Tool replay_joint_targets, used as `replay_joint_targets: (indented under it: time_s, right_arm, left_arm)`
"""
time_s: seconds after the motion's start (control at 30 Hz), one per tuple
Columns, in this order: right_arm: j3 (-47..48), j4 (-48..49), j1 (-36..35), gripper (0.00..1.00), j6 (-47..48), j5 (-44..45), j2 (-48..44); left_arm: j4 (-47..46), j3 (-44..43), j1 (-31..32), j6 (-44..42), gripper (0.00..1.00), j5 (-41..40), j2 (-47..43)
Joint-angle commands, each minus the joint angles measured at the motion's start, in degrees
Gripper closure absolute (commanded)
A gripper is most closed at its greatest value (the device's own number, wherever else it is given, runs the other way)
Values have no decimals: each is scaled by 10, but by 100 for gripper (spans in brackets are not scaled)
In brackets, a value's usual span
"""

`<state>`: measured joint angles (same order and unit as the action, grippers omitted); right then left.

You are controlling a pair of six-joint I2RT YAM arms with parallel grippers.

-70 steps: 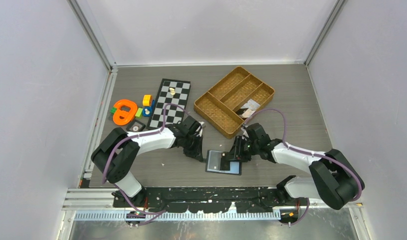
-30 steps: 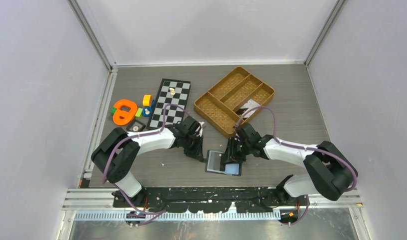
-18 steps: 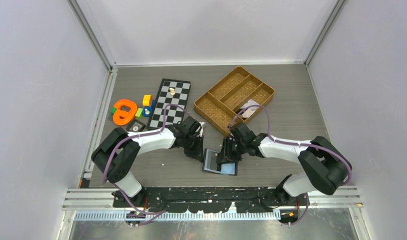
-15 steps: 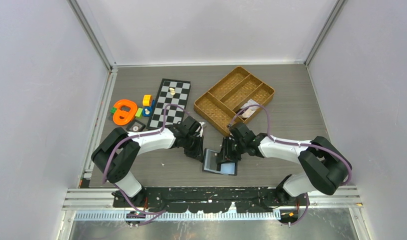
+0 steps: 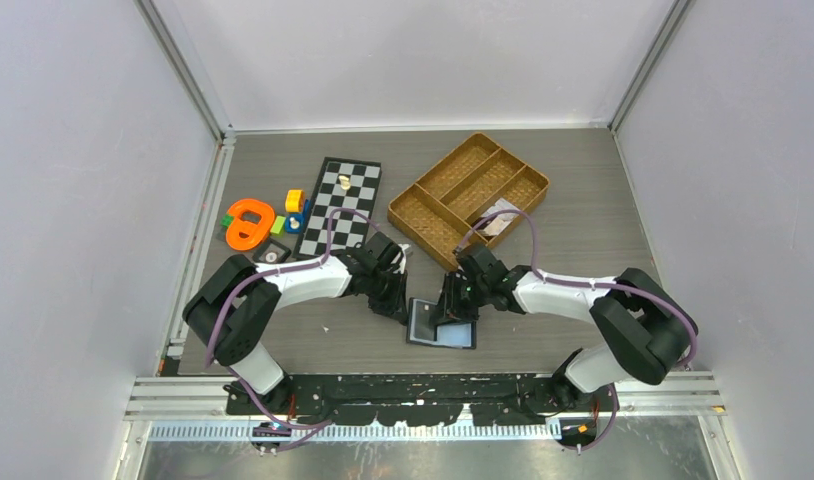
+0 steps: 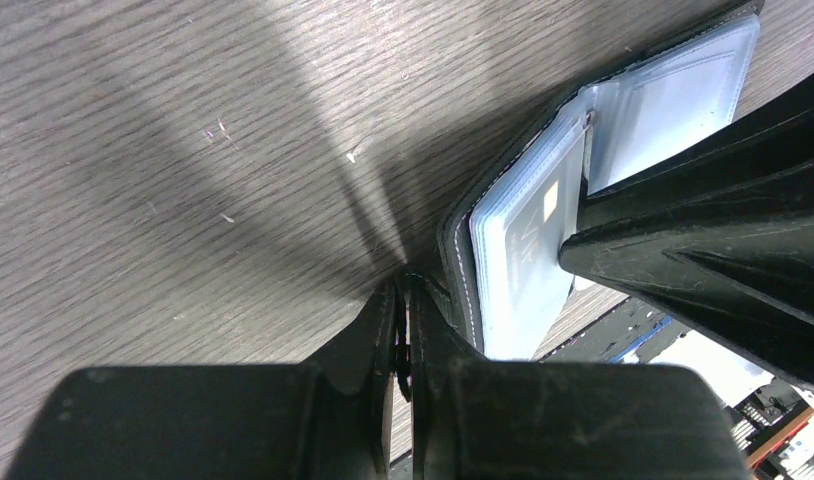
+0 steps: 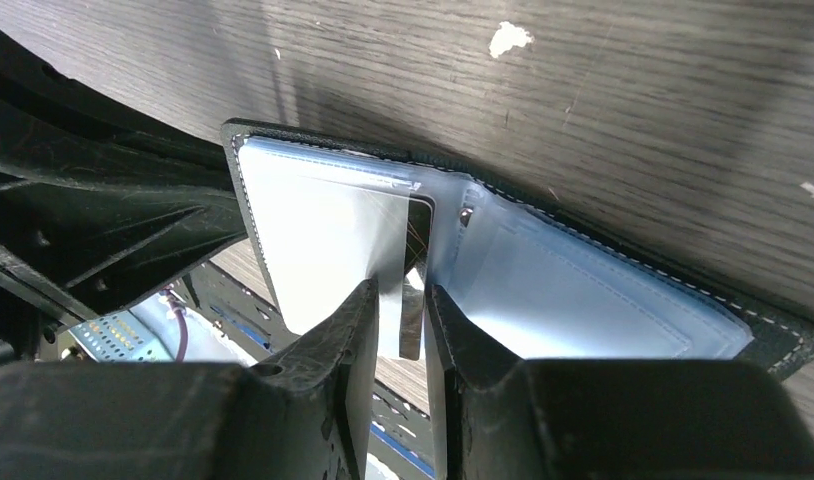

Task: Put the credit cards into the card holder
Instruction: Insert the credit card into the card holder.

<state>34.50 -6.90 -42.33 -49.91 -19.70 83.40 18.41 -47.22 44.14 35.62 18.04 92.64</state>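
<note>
The card holder (image 5: 441,326) lies open near the table's front edge, its bluish-grey pockets (image 7: 583,290) facing up. A dark credit card with a chip (image 6: 549,200) sits mostly in its left pocket. My left gripper (image 5: 397,306) is shut on a thin black flap at the card holder's left edge (image 6: 451,262). My right gripper (image 7: 401,305) stands over the fold, jaws narrowly apart around the dark credit card's end, which sticks out at the fold. A gap shows between this card and the left finger. More credit cards (image 5: 500,221) lie in the woven tray.
The brown divided tray (image 5: 469,197) stands just behind my right arm. A chessboard (image 5: 340,201) with a small piece, an orange toy (image 5: 249,222) and coloured blocks (image 5: 294,200) lie at the left. The metal rail (image 5: 423,385) runs along the front.
My right gripper has moved left over the card holder with the dark card, and its jaws have narrowed. The card holder has slid slightly left. My left arm has stayed put.
</note>
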Motion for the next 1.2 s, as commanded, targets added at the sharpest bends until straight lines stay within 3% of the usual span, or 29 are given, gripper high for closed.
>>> replay_joint_targets:
  time_s: [0.0, 0.2, 0.53, 0.7, 0.9, 1.0, 1.17]
  right_arm:
    - [22, 46, -5, 72, -19, -27, 8]
    - [35, 22, -5, 70, -11, -10, -17]
    - [137, -192, 17, 47, 98, 134, -86]
    - [213, -282, 95, 44, 153, 183, -99]
    - [275, -300, 203, 42, 187, 221, -85]
    - [299, -299, 235, 40, 187, 241, -61]
    - [338, -297, 263, 35, 183, 266, -4]
  left_arm:
    - [-6, 0, 5, 0, 100, -10, 17]
    - [10, -2, 4, -1, 100, -33, 10]
    - [32, 16, -34, -9, 100, -64, -34]
    - [49, 20, -56, -23, 100, -72, -55]
    - [74, 12, -70, -42, 99, -84, -76]
    - [88, 7, -75, -53, 90, -93, -87]
    - [113, -8, -77, -69, 57, -105, -114]
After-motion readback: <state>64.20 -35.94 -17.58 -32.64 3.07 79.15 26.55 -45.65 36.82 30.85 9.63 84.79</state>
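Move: The left hand already pinches the card holder's strap; the open holder's middle lies about 9 cm to its right, level ahead, roughly 1 cm below. The right fingertips are just over the holder's spine: its middle is about 1 cm left and 1 cm back, and the card in the left pocket some 4 cm left. The loose cards in the wicker tray lie about 25 cm ahead and 13 cm right of the right hand. Nudging barely half a centimetre left at the inner edge of the card, the right hand then rises clear and sweeps forward and right, about 17 cm out and 12 cm up, towards the loose cards in the wicker tray, fingers spreading and the wrist swinging clockwise. Meanwhile the left hand, still pinching the strap, drags the holder left and a little forward, then opens and lets go while starting to lift. ##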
